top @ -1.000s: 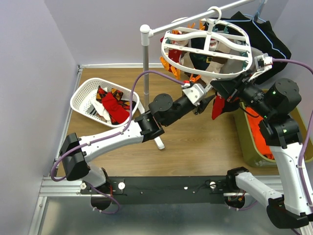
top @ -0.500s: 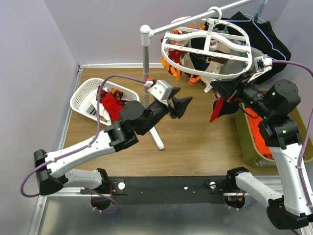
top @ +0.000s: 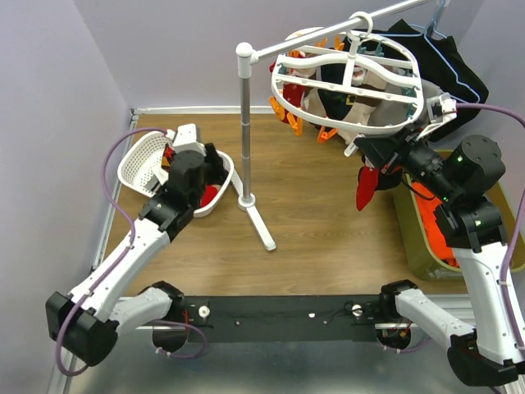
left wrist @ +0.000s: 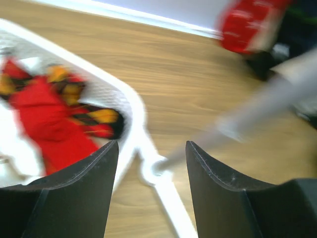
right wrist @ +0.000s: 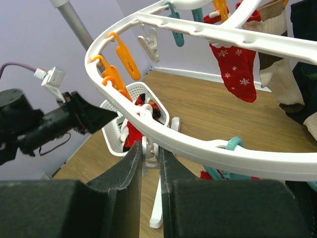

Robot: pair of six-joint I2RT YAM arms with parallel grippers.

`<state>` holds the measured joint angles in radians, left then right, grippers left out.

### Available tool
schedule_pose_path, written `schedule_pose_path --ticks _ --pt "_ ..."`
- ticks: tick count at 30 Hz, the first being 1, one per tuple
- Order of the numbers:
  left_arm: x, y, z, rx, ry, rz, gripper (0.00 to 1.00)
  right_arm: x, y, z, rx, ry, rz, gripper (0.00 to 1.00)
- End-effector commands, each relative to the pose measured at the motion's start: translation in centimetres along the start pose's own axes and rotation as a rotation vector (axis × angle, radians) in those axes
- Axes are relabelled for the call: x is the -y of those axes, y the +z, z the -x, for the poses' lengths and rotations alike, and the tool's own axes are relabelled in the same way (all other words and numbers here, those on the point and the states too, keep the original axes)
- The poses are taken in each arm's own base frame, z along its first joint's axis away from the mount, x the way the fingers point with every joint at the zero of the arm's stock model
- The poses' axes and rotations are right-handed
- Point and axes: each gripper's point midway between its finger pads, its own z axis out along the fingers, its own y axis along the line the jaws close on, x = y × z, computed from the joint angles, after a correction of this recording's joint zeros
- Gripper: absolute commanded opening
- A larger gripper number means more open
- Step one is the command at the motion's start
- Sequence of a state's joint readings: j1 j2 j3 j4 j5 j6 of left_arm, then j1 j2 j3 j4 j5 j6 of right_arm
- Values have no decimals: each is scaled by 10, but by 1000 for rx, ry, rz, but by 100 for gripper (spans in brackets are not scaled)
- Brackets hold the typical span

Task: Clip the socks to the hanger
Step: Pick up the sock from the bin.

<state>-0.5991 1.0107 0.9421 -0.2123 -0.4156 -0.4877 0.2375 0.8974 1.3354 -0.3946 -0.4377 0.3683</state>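
Observation:
The white oval hanger (top: 280,92) hangs from a rail, with orange and teal clips and some socks pinned on it. My right gripper (top: 371,153) is at its near rim, shut on a white clip (right wrist: 151,152) that dangles from the rim (right wrist: 198,144). A red sock (top: 366,185) hangs just below that spot. A red snowflake sock (right wrist: 238,69) is clipped farther back. My left gripper (top: 207,174) hovers open over the white basket (top: 135,160), nothing between its fingers. Red and patterned socks (left wrist: 47,124) lie in the basket.
A grey stand pole (top: 244,123) rises between basket and hanger; its base (left wrist: 163,168) lies beside the basket rim (left wrist: 131,106). A green bin with orange cloth (top: 426,238) sits at the right. A black garment (top: 447,57) hangs behind the hanger.
My left arm has swung away from the hanger, leftward to the basket, and its jaws have opened wider. The right gripper has stayed on the clip.

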Motion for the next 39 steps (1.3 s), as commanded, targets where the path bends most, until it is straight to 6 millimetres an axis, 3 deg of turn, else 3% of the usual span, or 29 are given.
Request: schedule_pose_path --ticks 1,2,6,14,19,25,29,33,35,36,39 --pt "-84 28 -8 -80 -13 230 65 3 -5 -5 -11 -21 -22 14" --pt "-114 40 -10 -101 -27 302 65 3 -6 -4 -10 -23 -23 14" --pt "-150 70 -20 -143 -80 342 64 2 -7 -5 -10 -19 -19 14" --pt "-195 120 -68 -301 -132 416 53 1 -11 -5 -9 -20 -25 14" --pt "-210 134 -76 -304 -147 442 51 1 -12 -6 -15 -18 -29 14" --pt "-222 150 -101 -357 -142 470 50 3 -12 -8 -21 -16 -37 14" --pt "-227 154 -118 -398 -143 483 41 4 -12 -9 -25 -14 -39 14" --pt "-228 146 -116 -401 -135 494 18 4 -12 -9 -23 -13 -40 14" --pt "-227 138 -100 -369 -115 500 10 3 -13 -7 -21 -15 -37 14" --pt "-226 135 -95 -361 -107 506 2 3 -13 -7 -20 -16 -39 14" --pt "-225 122 -69 -316 -66 520 1 2 -13 -7 -20 -18 -37 14"
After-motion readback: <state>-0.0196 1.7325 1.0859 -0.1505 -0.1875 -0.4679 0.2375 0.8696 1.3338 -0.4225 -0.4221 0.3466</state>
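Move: The red sock lies in the white bin roughly 10 cm ahead of the left hand, 13 cm to its left and some 22 cm below. Beside the red sock, at about the same height, a white sock lies around 8 cm farther left, level with it, and a black-and-yellow checked sock about 7 cm to its right and 2 cm farther out. From the right hand, the red sock is about 17 cm ahead, 56 cm left and 39 cm below. Sweeping left and forward past the bin's near-right rim, the left hand soon bends into a steep descent, about 21 cm down in all, while its fingers tip downward some 30 degrees and swing counter-clockwise. The half-open fingers narrow on the way, then, deep in the bin, shut and pinch the red sock near its upper end; the hand just begins to rise. ##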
